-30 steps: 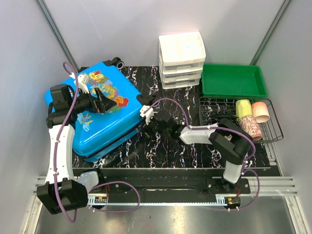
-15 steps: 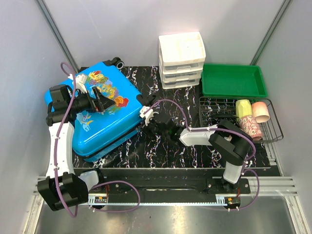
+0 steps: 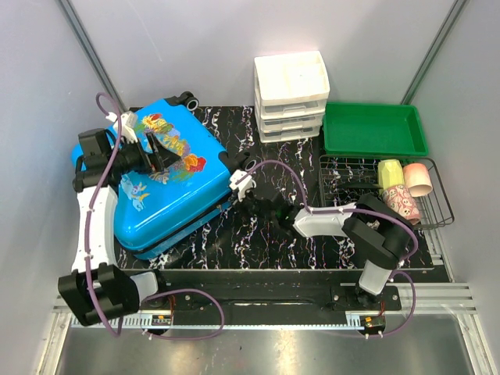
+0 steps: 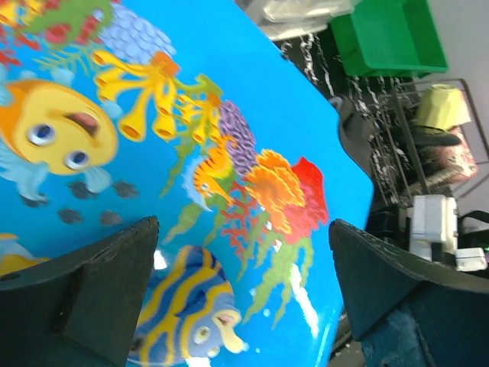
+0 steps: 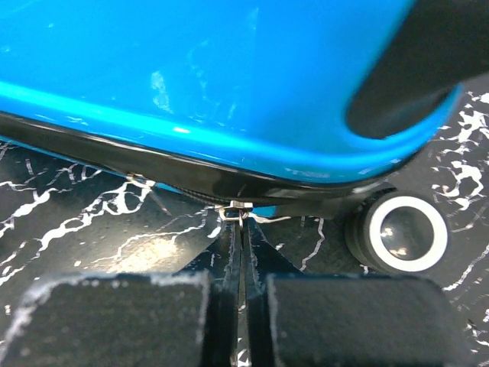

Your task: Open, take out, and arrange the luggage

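The luggage [image 3: 168, 183] is a bright blue suitcase with a fish-and-flower lid, lying flat and shut at the left of the black marble mat. My left gripper [image 3: 158, 150] hovers open over the printed lid [image 4: 229, 115], its fingers wide apart [image 4: 243, 229] with nothing between them. My right gripper [image 3: 237, 190] reaches low to the suitcase's near right edge. In the right wrist view its jaws [image 5: 241, 225] are pressed together on the small metal zipper pull [image 5: 233, 210] under the blue shell [image 5: 191, 69].
A black wheel [image 5: 403, 232] sits just right of the zipper pull. A white three-drawer organiser [image 3: 291, 94] stands at the back, a green tray [image 3: 375, 129] to its right. A wire basket [image 3: 336, 168] holds three cups [image 3: 402, 205].
My right gripper has closed from half open onto the zipper pull and its arm has settled a little nearer. The left gripper shifted slightly across the lid, still open.
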You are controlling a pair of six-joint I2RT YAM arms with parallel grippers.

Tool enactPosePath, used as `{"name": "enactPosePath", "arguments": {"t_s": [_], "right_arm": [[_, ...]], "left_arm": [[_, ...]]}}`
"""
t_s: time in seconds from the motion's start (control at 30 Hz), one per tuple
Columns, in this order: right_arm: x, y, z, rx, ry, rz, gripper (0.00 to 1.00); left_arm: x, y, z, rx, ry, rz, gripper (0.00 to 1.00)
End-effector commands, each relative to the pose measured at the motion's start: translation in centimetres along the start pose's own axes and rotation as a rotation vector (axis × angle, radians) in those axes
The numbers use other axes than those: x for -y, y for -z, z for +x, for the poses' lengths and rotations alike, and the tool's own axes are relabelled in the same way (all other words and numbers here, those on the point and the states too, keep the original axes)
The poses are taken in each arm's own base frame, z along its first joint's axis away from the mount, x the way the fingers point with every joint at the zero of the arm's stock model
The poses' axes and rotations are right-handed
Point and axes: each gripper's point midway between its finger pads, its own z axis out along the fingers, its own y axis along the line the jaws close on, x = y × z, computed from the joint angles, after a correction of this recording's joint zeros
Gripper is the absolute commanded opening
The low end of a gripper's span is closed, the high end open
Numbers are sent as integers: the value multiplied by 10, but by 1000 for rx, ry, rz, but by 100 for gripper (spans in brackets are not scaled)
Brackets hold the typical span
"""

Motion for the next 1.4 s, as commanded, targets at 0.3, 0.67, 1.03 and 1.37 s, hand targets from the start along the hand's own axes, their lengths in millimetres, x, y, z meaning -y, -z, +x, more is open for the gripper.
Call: {"name": "enactPosePath", "arguments": {"t_s": [0.3, 0.67, 1.03, 1.37], "right_arm": [[116, 12, -34, 123, 145, 179, 0], [169, -4, -62, 287, 214, 353, 0], [186, -15, -59, 356, 243, 309, 0], [215, -34, -81, 526, 222, 450, 0]], "left_arm": [[-84, -11, 25, -196, 112, -225, 98], [-103, -18, 16, -223, 102, -249, 97], [-121, -21, 8, -242, 105, -270, 97], [-128, -29, 13, -264, 130, -258, 96]]}}
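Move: The right gripper's shut tips already hold the suitcase's zipper pull. The corner wheel that the seam leads to stands about 11 cm ahead of them and 5 cm to their right, roughly level; the middle of the suitcase lid is some 21 cm to their left, 2 cm farther out and 7 cm higher. From the open left gripper, that lid middle lies about 3 cm back, 3 cm left and 5 cm down, and the zipper pull some 20 cm right, 4 cm back and 12 cm down. Keep the right fingers shut on the zipper pull and drag it along the seam, forward about 15 cm and slightly right at first, bending a little back left as it reaches the corner wheel; tip the fingers up some 20 degrees until they are nearly level. Meanwhile carry the open left gripper low over the lid, forward and left, barely changing height. ##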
